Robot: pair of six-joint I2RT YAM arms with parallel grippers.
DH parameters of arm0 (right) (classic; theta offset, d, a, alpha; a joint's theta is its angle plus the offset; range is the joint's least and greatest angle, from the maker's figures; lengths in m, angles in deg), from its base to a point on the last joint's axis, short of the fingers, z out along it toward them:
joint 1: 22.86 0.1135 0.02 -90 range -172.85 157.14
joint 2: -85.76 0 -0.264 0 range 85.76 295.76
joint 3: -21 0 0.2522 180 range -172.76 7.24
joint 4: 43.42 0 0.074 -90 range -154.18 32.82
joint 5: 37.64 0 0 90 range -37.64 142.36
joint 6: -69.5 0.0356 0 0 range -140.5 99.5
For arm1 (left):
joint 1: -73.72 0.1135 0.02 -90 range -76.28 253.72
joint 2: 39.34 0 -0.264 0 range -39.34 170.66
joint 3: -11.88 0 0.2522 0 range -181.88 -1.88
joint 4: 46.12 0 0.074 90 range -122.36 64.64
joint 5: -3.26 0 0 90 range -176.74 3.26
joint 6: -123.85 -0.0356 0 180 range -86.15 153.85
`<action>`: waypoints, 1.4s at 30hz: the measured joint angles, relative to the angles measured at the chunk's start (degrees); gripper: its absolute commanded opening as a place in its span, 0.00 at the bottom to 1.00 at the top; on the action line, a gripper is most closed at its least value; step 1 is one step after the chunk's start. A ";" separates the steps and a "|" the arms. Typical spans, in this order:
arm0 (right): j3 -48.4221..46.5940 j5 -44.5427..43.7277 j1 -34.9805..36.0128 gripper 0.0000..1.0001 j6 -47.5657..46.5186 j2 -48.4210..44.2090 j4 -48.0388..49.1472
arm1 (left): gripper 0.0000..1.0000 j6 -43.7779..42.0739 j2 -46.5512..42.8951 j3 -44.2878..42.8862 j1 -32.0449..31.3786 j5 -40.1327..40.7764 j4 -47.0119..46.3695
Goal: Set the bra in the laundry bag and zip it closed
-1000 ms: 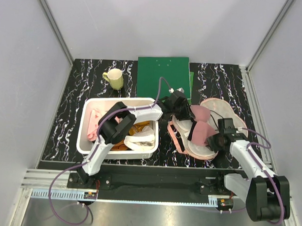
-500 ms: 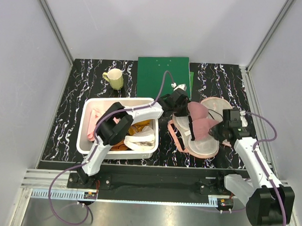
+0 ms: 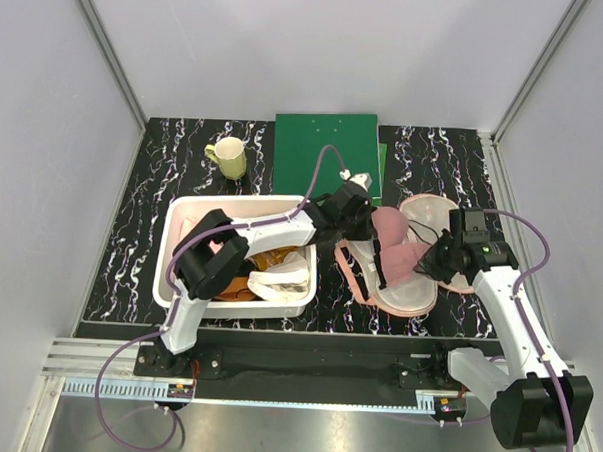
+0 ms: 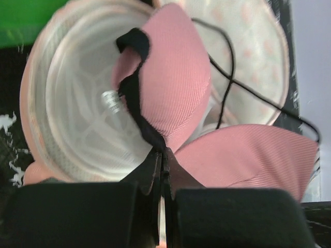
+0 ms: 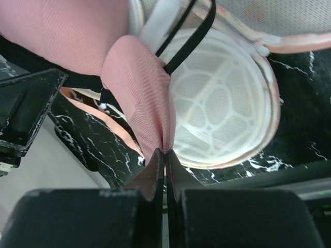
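The dusty-pink bra [image 3: 396, 240] hangs between my two grippers above the open laundry bag [image 3: 404, 294]. At the bra's left end, my left gripper [image 3: 366, 225] is shut on its black-edged rim. In the left wrist view the tips [image 4: 164, 151] pinch where one cup [image 4: 176, 77] meets the other, over the bag's whitish lining [image 4: 72, 119]. My right gripper [image 3: 432, 260] is shut on the bra's right end. The right wrist view shows those tips [image 5: 165, 151] clamping a fold of pink fabric [image 5: 139, 77] beside the bag's round mesh half [image 5: 217, 113]. Thin black straps trail across the bag.
A white bin [image 3: 171, 275] of orange and pale clothes stands left of the bag, under the left arm. A yellow-green mug [image 3: 227, 158] and a green board [image 3: 325, 152] sit at the back. Frame walls close in on both sides.
Both grippers have shut on the bra. The right gripper rose, and the bra now hangs stretched between the two over the bag.
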 measured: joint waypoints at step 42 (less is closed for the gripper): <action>-17.92 -7.04 -18.21 1.00 -10.43 13.20 -4.07 | 0.53 -2.32 -13.25 6.56 0.02 -5.14 1.90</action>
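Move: The open laundry bag's mesh tray, where the bra goes, has its middle about 6 cm right of the left hand, 2 cm back and 8 cm below. From the right hand it lies roughly 4 cm ahead, 5 cm left and 10 cm down. From the left hand, the bag lid is spread about 18 cm right and 3 cm ahead, the white bin about 29 cm left and 2 cm back, and the green folders 10 cm left and 22 cm ahead. Keep both pinches on the bra, left at the black band between the cups, right on the nearer cup's edge. Lower both into the tray, the left about 4 cm, easing back, the right about 5 cm while drawing right and tipping nearly 20 degrees. Then open both and lift clear some 10 cm, the right swinging forward and right over the lid as it untips. ##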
